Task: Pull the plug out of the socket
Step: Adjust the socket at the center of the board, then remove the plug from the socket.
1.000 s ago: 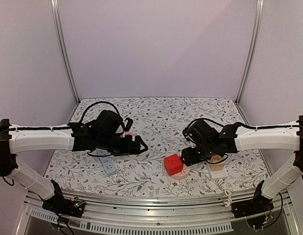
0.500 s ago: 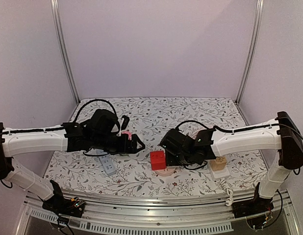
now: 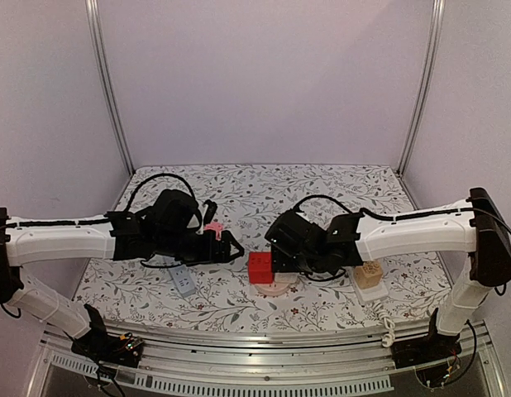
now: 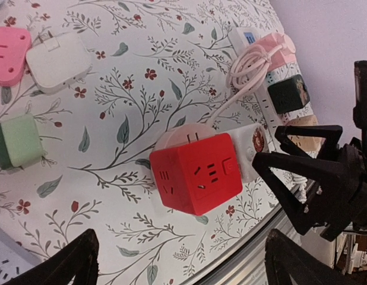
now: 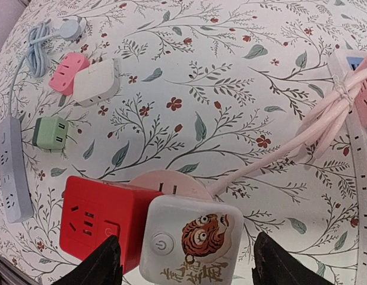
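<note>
A red cube plug [image 5: 97, 222] [image 4: 195, 172] [image 3: 260, 267] and a white cube with a tiger picture [image 5: 192, 240] [image 4: 255, 145] sit side by side on a round pink socket [image 5: 171, 181] [image 4: 183, 133] [image 3: 278, 288]. The socket's pink cord [image 5: 278, 157] runs off to the right. My right gripper [image 5: 186, 240] [image 3: 276, 256] is open and straddles the tiger cube, with a gap on each side. The left gripper [image 4: 180, 237] [image 3: 232, 246] is open and empty. It hovers just left of the red cube, apart from it.
Pink [image 5: 66, 71], white [image 5: 95, 80] and green [image 5: 50, 132] adapters lie to the left, beside a grey power strip [image 5: 8, 172] [image 3: 183, 283] and a coiled blue cable [image 5: 38, 38]. A white strip [image 4: 263, 98] and a beige piece [image 3: 369, 275] lie to the right. The table's front edge [image 4: 243, 255] is close.
The right arm has swung left, bringing the round socket and both cubes toward the left gripper, and its jaws have widened off the tiger cube. The left gripper has barely moved.
</note>
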`<state>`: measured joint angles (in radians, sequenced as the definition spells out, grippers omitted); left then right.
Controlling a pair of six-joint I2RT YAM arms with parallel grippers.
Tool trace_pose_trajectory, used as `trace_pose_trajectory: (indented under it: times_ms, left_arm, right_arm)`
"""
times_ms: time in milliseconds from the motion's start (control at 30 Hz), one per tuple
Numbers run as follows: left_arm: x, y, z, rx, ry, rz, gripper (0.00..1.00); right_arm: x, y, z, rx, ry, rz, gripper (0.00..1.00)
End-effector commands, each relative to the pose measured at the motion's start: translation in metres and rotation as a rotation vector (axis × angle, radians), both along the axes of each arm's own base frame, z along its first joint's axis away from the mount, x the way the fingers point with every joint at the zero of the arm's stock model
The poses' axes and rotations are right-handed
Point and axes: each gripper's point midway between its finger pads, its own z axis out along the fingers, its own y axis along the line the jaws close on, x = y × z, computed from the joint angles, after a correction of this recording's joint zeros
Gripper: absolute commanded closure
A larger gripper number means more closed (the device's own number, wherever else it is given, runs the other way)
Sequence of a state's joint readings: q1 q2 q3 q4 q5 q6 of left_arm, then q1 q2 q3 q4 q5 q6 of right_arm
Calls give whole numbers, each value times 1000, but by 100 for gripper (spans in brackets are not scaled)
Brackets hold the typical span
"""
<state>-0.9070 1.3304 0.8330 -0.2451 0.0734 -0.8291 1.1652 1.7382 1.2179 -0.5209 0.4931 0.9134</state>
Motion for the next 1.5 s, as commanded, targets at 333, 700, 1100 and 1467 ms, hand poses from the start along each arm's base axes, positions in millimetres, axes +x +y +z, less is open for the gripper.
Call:
trace_pose_trajectory:
  times_ms: [333, 700, 1100, 1467]
  left_arm:
    - [-1, -45, -28, 2, 57, -66, 5]
    - [-1, -50, -45, 16, 82, -72, 23]
    - [6, -53, -53, 28, 71, -68, 35]
    - [14, -56, -55, 15, 60, -57, 40]
  right_arm:
    - [-9, 0, 2, -13, -1, 78, 24]
    - [-9, 7, -15, -32, 24, 92, 28]
    - [-5, 6, -24, -57, 27, 74, 30]
    - [0, -8, -24, -106, 12, 35, 30]
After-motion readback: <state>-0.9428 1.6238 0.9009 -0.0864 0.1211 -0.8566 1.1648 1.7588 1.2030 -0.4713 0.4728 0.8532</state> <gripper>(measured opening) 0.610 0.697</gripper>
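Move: From the left hand the red socket lies about 7 cm to the right, level fore and aft, some 8 cm below. The tiger-face cube stands beside it, about 13 cm right of the hand; the green block lies roughly 7 cm left, 4 cm ahead and 11 cm below. From the right hand the tiger-face cube is straight below by some 2 cm, between its open fingers, and the red socket is about 6 cm left and 3 cm below. Left hand sinks about 6 cm and 5 cm rightward towards the red socket, part-closing; open right rises, then resinks. ##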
